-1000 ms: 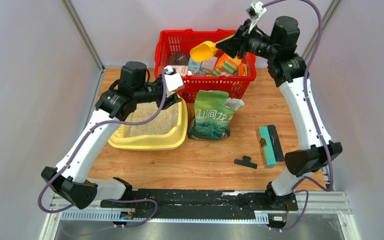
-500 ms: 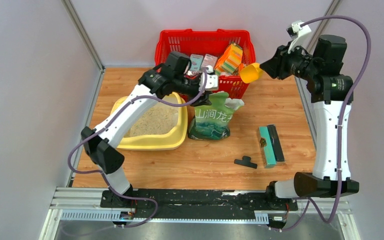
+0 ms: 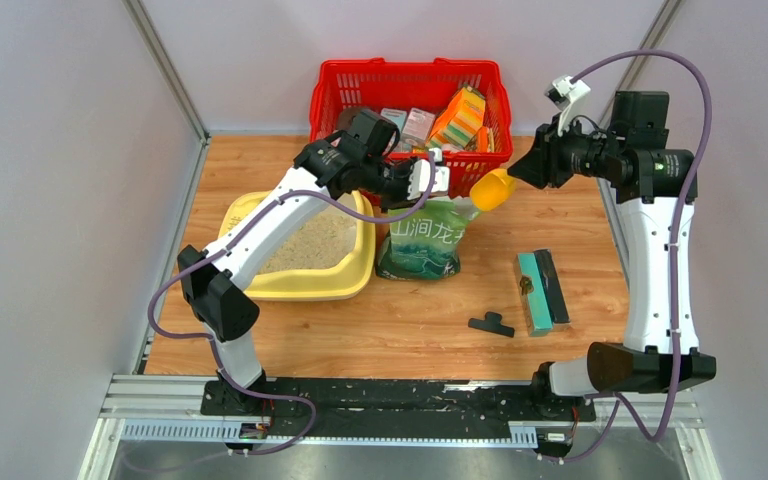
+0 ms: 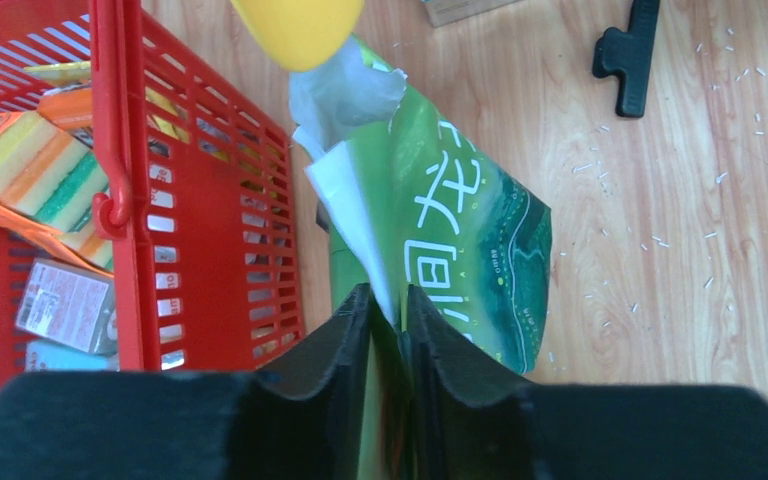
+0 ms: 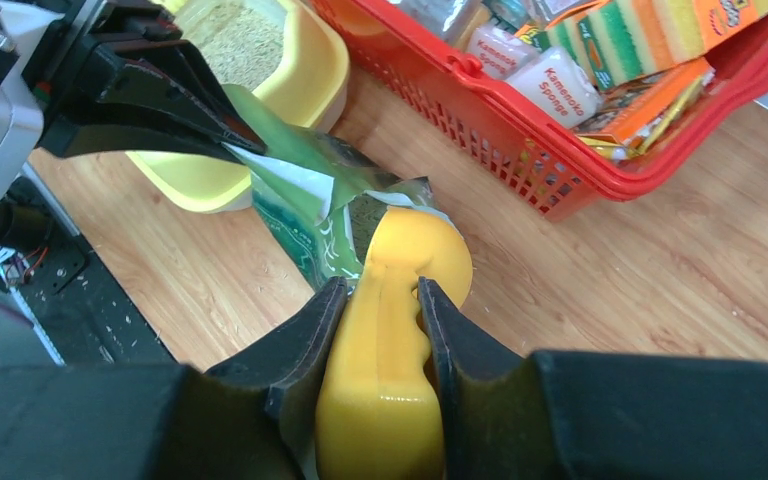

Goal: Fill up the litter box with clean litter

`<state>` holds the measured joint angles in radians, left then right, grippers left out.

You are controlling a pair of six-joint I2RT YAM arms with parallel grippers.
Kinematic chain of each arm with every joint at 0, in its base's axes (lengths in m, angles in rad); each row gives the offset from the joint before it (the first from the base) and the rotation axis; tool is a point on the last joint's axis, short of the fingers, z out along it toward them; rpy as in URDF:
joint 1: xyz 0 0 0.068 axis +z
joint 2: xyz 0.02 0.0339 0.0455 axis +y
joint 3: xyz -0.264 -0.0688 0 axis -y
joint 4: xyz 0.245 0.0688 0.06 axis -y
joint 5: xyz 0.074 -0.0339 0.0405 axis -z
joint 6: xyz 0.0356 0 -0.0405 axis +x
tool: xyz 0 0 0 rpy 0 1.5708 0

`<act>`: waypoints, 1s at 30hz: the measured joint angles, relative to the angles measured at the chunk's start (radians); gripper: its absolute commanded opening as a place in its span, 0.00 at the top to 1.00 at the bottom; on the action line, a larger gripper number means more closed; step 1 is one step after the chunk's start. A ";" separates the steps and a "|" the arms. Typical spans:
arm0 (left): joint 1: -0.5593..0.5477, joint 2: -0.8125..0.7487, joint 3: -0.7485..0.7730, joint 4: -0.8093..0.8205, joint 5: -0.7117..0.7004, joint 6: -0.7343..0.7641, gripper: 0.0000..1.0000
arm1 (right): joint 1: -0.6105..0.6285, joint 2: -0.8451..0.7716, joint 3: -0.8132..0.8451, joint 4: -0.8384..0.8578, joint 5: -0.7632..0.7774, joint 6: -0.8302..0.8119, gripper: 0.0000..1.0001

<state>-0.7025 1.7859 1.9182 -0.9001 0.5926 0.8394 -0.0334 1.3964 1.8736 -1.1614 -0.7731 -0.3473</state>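
The pale-yellow litter box (image 3: 300,287) lies on the table's left side with beige clean litter (image 3: 310,243) inside; both also show in the right wrist view, litter box (image 5: 305,90) and litter (image 5: 235,40). A green bag (image 3: 425,240) stands to its right, against the red basket. My left gripper (image 3: 430,185) is shut on the bag's (image 4: 450,230) opened top edge, which runs between the fingers (image 4: 388,300). My right gripper (image 3: 522,170) is shut on the handle of a yellow scoop (image 5: 410,260), whose bowl (image 3: 492,188) hangs at the bag's (image 5: 300,190) open mouth.
The red mesh basket (image 3: 410,66) full of sponges and packets stands at the back, close behind the bag. A teal and black block (image 3: 540,290) and a black clip (image 3: 491,323) lie front right. Stray grains dot the wood around the bag.
My left arm swung from over the litter box to the bag and closed on its top edge. My right arm carried the scoop from above the basket down to the bag's mouth.
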 measured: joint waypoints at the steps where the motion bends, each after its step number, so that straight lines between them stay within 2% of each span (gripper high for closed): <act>1: 0.000 0.000 0.000 -0.001 -0.002 0.001 0.92 | 0.000 0.005 0.000 -0.005 -0.015 -0.011 1.00; 4: 0.000 -0.001 0.000 0.000 -0.008 -0.003 1.00 | 0.000 0.018 0.000 -0.013 -0.050 -0.040 1.00; 11: 0.000 -0.017 0.000 0.040 -0.024 -0.079 1.00 | 0.018 0.052 0.031 -0.068 -0.085 -0.152 1.00; 22: 0.001 -0.023 0.000 0.091 -0.026 -0.224 1.00 | 0.140 0.053 -0.004 -0.141 -0.059 -0.347 1.00; 26: 0.001 -0.029 -0.010 0.108 -0.027 -0.271 1.00 | 0.180 0.052 -0.053 -0.105 -0.012 -0.275 1.00; 30: 0.001 -0.047 -0.037 0.127 -0.025 -0.302 1.00 | 0.190 0.036 -0.167 0.032 0.084 -0.026 1.00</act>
<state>-0.7017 1.7390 1.8809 -0.7727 0.5674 0.5377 0.1562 1.4326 1.7061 -1.1297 -0.6895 -0.3729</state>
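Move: The bag of litter stands between the hands, its open mouth about 10 cm to the left of the scoop-holding right hand, level fore and aft and some 14 cm below it. From the left hand, whose part-open fingers straddle the bag's rim, the mouth lies roughly 7 cm right and 4 cm down. The red basket is around 20 cm ahead of the left hand and 15 cm lower; the litter box sits some 23 cm to that hand's left, 20 cm down. The bag's rim is pinched as the left fingers shut on it, then drawn up about 2 cm while that wrist turns slightly counter-clockwise. The right hand keeps its grip on the scoop and carries it left and slightly back, turning counter-clockwise some 20 degrees, then swings partly back and sinks faster, about 7 cm down in all, putting the scoop head into the mouth. ##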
